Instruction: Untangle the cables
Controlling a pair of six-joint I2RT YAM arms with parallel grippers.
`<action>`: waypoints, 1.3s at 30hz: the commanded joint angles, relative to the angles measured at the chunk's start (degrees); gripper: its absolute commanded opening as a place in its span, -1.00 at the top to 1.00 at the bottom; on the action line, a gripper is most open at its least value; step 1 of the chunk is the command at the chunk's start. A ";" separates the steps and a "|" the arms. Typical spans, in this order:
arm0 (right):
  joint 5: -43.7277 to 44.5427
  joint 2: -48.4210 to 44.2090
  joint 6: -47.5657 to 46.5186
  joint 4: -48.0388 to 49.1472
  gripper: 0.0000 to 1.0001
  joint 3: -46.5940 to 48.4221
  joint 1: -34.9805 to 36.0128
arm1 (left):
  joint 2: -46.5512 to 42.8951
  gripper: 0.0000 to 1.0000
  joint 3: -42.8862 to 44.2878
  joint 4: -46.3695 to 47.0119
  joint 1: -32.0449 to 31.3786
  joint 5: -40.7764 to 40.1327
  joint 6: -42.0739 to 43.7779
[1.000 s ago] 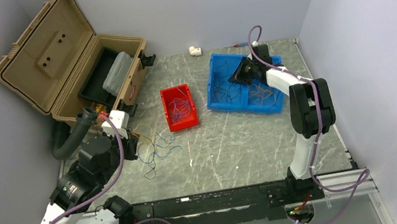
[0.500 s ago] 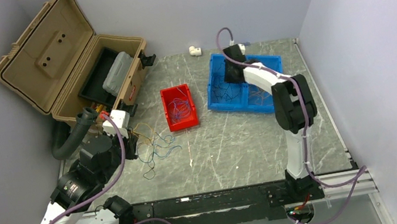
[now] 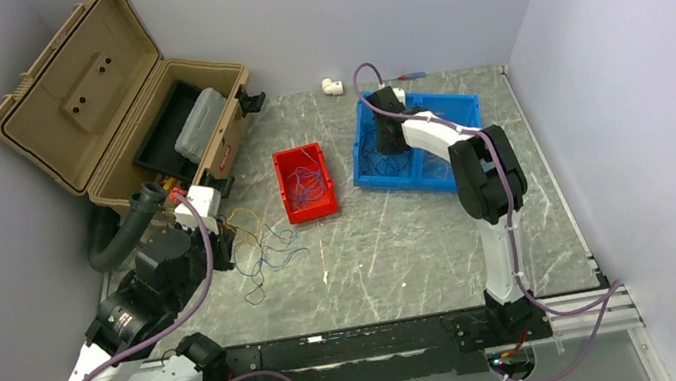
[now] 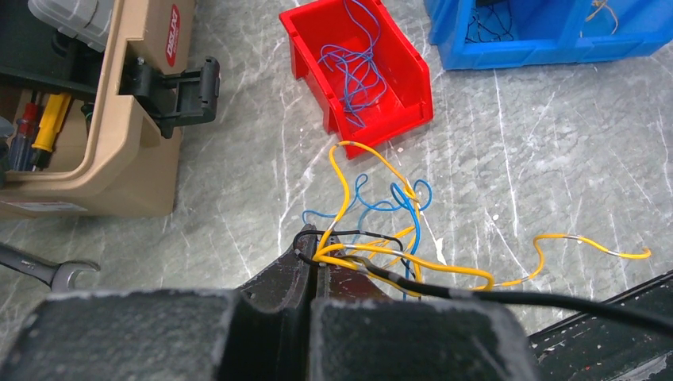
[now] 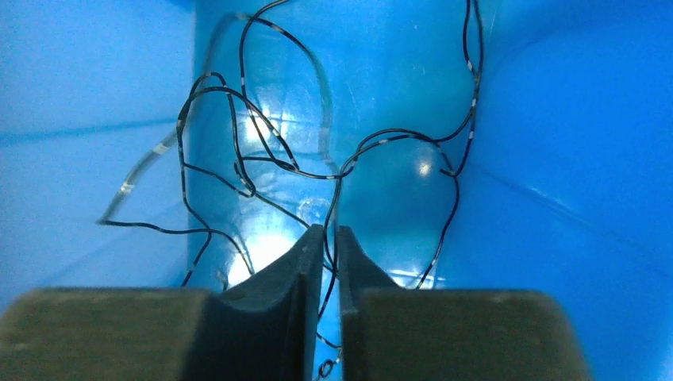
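A tangle of yellow, blue and black cables lies on the grey table in front of the red bin; from above the tangle sits left of centre. My left gripper is shut on its near end, pinching yellow and black strands; in the top view it is at the tangle's left edge. My right gripper reaches down into the blue bin, over black cables. Its jaws stand a narrow slit apart, and one black cable hangs loosely through the slit. Blue cables lie in the red bin.
An open tan toolbox stands at the back left, its latch close to the tangle. A wrench lies by the toolbox. A white fitting sits at the back wall. The blue bin's right compartment holds pale wires.
The right gripper stayed over the blue bin's left compartment, lowered in, and its jaws parted a crack. The left arm stayed put.
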 commanded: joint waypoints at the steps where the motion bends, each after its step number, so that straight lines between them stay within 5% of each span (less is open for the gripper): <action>1: 0.75 -7.39 -2.26 -2.49 0.53 4.62 0.21 | -0.46 1.00 0.99 1.64 0.15 1.24 -0.62; 3: -0.06 -8.74 -2.74 -3.74 0.27 5.61 0.23 | -0.13 1.00 1.15 1.40 0.07 1.22 -0.61; 20: -4.47 -26.89 -3.50 -6.36 -0.31 -2.13 0.14 | 0.90 1.00 3.89 -1.23 0.14 4.47 -1.98; 34: -46.52 -66.56 -10.69 18.71 -0.61 -46.90 3.92 | 7.13 1.00 6.99 8.14 -0.01 30.40 -3.81; 39: -49.91 -75.37 -10.23 29.38 -0.62 -53.95 11.85 | 9.79 1.00 8.75 10.07 -0.03 35.18 -4.80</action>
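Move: The yellow-and-blue cable tangle, still hanging from the left hand's shut fingers, has its middle roughly 27 cm back, 27 cm left and 11 cm above the right hand. The black cable lies 1 cm below the right fingertips; the red bin stands about 7 cm back and 17 cm left of them. From the left hand, the tangle's middle is 6 cm right, level fore-and-aft and 12 cm below; the red bin is some 20 cm ahead, 16 right, 22 below. Straight up out of the blue box goes the right hand first, about 18 cm, opening wide to let go of the black cable; then it sweeps back some 26 cm and a little left, swinging counter-clockwise and tipping up towards the held tangle. Late on, the left hand keeps its grip and carries the tangle about 9 cm right, slightly back and up, turning clockwise. ##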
